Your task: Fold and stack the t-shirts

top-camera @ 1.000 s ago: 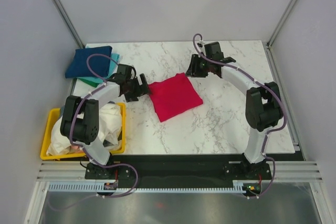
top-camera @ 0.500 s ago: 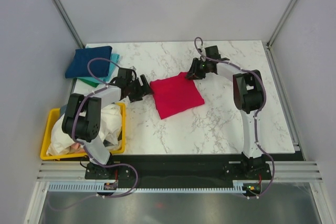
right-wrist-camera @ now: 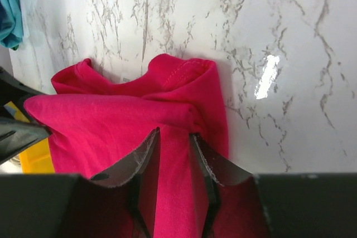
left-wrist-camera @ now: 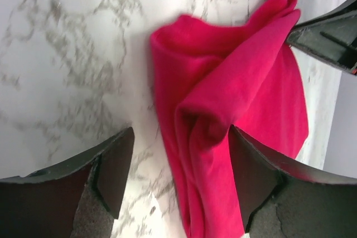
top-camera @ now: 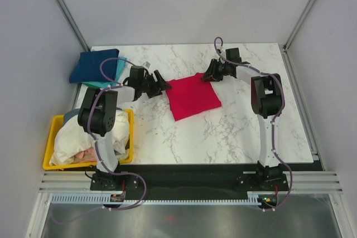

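Note:
A bright red t-shirt (top-camera: pixel 192 96) lies folded in the middle of the marble table (top-camera: pixel 245 126). At its left corner, my left gripper (top-camera: pixel 162 86) stands open. In the left wrist view a bunched fold of the red t-shirt (left-wrist-camera: pixel 223 93) lies between the wide jaws of the left gripper (left-wrist-camera: pixel 179 137). My right gripper (top-camera: pixel 211 75) is at the shirt's far right corner. In the right wrist view the right gripper (right-wrist-camera: pixel 174 136) is part open at a ridge of the red t-shirt (right-wrist-camera: pixel 111 121). A navy t-shirt (top-camera: pixel 93 65) lies on a teal one (top-camera: pixel 120 65) at the far left.
A yellow tray (top-camera: pixel 53 132) at the near left holds a white t-shirt (top-camera: pixel 83 137) and a grey-blue one (top-camera: pixel 69 115). Grey walls and slanted metal posts border the table. The teal cloth (right-wrist-camera: pixel 8 9) shows in the right wrist view's top left corner.
The left gripper moved slightly right and a little farther back, and the right one came down onto the red t-shirt's corner. The right jaws narrowed onto the cloth. The shirt shifted slightly to the right.

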Available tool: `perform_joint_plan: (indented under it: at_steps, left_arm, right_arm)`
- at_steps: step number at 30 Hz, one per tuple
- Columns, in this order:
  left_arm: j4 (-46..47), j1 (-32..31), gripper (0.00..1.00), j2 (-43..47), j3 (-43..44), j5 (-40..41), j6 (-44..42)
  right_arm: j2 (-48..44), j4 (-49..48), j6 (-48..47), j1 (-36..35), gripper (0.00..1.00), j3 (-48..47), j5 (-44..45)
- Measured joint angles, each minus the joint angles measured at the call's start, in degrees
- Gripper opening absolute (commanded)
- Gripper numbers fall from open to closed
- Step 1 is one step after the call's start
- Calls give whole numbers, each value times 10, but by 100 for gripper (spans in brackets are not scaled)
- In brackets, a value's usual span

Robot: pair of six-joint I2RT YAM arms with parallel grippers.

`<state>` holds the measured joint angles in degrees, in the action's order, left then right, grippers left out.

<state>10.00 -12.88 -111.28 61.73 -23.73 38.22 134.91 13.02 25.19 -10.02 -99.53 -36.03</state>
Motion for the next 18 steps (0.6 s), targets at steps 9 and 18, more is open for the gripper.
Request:
perform_joint_plan:
  at_steps: [9,18]
  left_arm:
    - [75,-1,40,-75,47,-36,32]
    - [77,-7,2,-92,48,-47,47]
  right_arm:
    - [9,-23,1,1,33,0,-27]
    - [-8,-93,24,9,74,46,-72]
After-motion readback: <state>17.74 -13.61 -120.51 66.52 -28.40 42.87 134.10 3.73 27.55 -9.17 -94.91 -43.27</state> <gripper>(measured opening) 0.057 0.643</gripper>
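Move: About 3 cm ahead, 3 cm to the right and 2 cm below the left hand is the bunched left corner of the red t-shirt. The shirt's middle is some 13 cm right of that hand and 3 cm back; the folded stack is roughly 34 cm left and 16 cm ahead of it. From the right hand, whose fingertips are already at the shirt's far-right edge, the bunched corner is about 16 cm left and 5 cm back. Reaching on about 3 cm forward and right, with its wide-open fingers either side of the bunched corner, the left hand then sinks some 2 cm and pinches the cloth shut between its fingertips. The right hand keeps its fingertips on the far-right edge nearly still, then at the very end opens them wider and begins to rise, about 1 cm. ##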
